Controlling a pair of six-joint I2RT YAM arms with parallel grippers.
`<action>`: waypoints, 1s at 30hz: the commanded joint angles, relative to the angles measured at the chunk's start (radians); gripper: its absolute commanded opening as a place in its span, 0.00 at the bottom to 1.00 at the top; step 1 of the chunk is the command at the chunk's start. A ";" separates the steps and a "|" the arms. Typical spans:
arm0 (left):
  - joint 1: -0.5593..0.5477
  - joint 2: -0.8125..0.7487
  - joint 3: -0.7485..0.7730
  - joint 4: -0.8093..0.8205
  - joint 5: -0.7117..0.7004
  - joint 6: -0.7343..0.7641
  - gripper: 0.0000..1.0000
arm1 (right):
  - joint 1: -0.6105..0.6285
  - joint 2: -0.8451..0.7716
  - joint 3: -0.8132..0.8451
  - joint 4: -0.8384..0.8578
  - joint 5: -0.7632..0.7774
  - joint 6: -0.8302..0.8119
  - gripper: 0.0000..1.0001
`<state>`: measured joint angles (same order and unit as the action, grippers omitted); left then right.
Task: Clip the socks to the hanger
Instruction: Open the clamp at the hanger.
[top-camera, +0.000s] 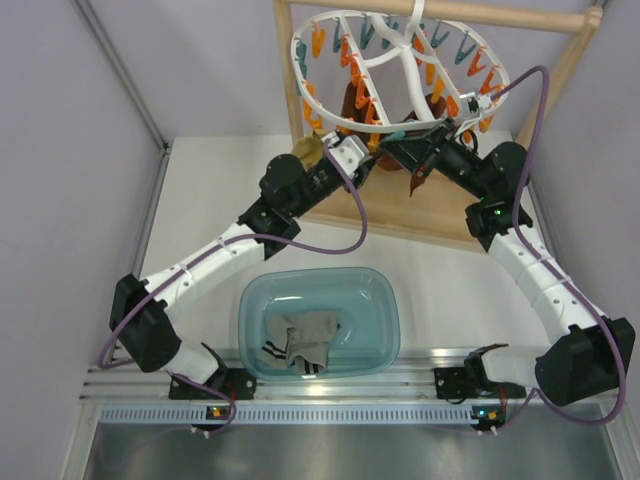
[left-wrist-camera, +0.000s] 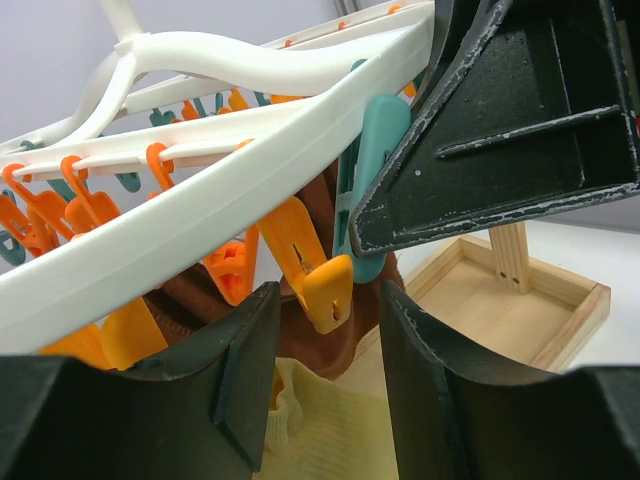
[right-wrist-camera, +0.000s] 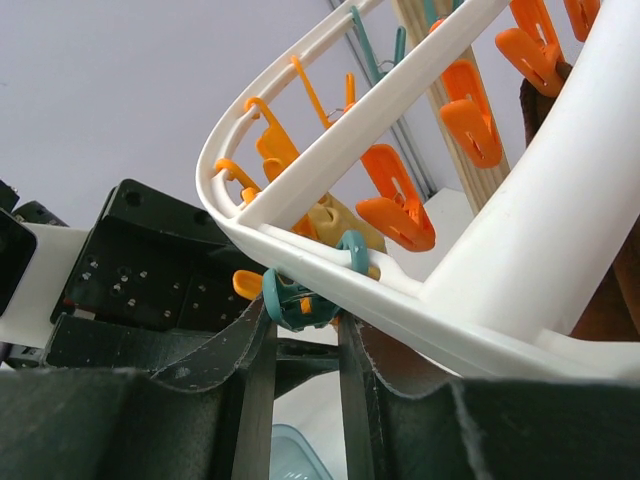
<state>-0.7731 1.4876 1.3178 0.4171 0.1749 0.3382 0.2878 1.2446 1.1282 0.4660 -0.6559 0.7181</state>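
Observation:
The white hanger (top-camera: 300, 60) hangs from the wooden rack, its orange and teal clips dangling. My right gripper (right-wrist-camera: 300, 322) is shut on a teal clip (right-wrist-camera: 290, 305) under the hanger's near rim; the left wrist view shows its black finger (left-wrist-camera: 500, 130) against that clip (left-wrist-camera: 375, 150). My left gripper (left-wrist-camera: 330, 310) is open just below the rim, an orange clip (left-wrist-camera: 325, 285) hanging between its fingertips. A mustard-yellow sock (left-wrist-camera: 330, 430) lies low between the fingers, unpinched; from above the sock (top-camera: 307, 150) shows beside the left gripper (top-camera: 345, 150). Grey striped socks (top-camera: 300, 340) lie in the basin.
Long dark brown socks (top-camera: 355, 105) hang from clips on the hanger, one (top-camera: 422, 178) below the right gripper. The wooden rack (top-camera: 560, 75) stands on a wooden base tray (top-camera: 400, 210) at the back. A teal basin (top-camera: 385, 300) sits near the front between the arm bases.

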 joint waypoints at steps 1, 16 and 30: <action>0.001 -0.006 0.001 0.052 -0.002 -0.018 0.49 | 0.016 -0.031 0.056 0.097 0.007 0.009 0.00; 0.026 -0.039 0.014 -0.007 0.047 -0.021 0.05 | 0.013 -0.066 0.064 -0.001 0.042 -0.101 0.01; 0.026 -0.069 0.077 -0.163 0.155 0.077 0.00 | 0.013 -0.232 0.010 -0.113 -0.072 -0.391 0.56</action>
<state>-0.7464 1.4532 1.3640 0.2760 0.2722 0.3786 0.2897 1.0592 1.1400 0.2790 -0.6430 0.4034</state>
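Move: The orange clip's tail hangs almost between the left hand's open fingertips, about 1 cm ahead, 1 cm to the right and 1 cm above. The teal clip beside it is some 5 cm to the left hand's right and 1 cm ahead. The white ring's rim passes about 4 cm above this hand, 2 ahead and 1 right, and a yellow sock hangs about 7 cm below, 3 ahead and 2 right. The right hand already pinches that teal clip; the orange clip is 4 cm to its left, level with it. The orange clip's tail is taken between the left fingertips, which shut on it almost in place; holding it, the left hand dips over 1 cm, then comes up and back by about as much. The right fingers then open and let go of the teal clip, and the hand draws back, up and a little right, about 5 cm in all, tipping its fingers up some 15 degrees. ##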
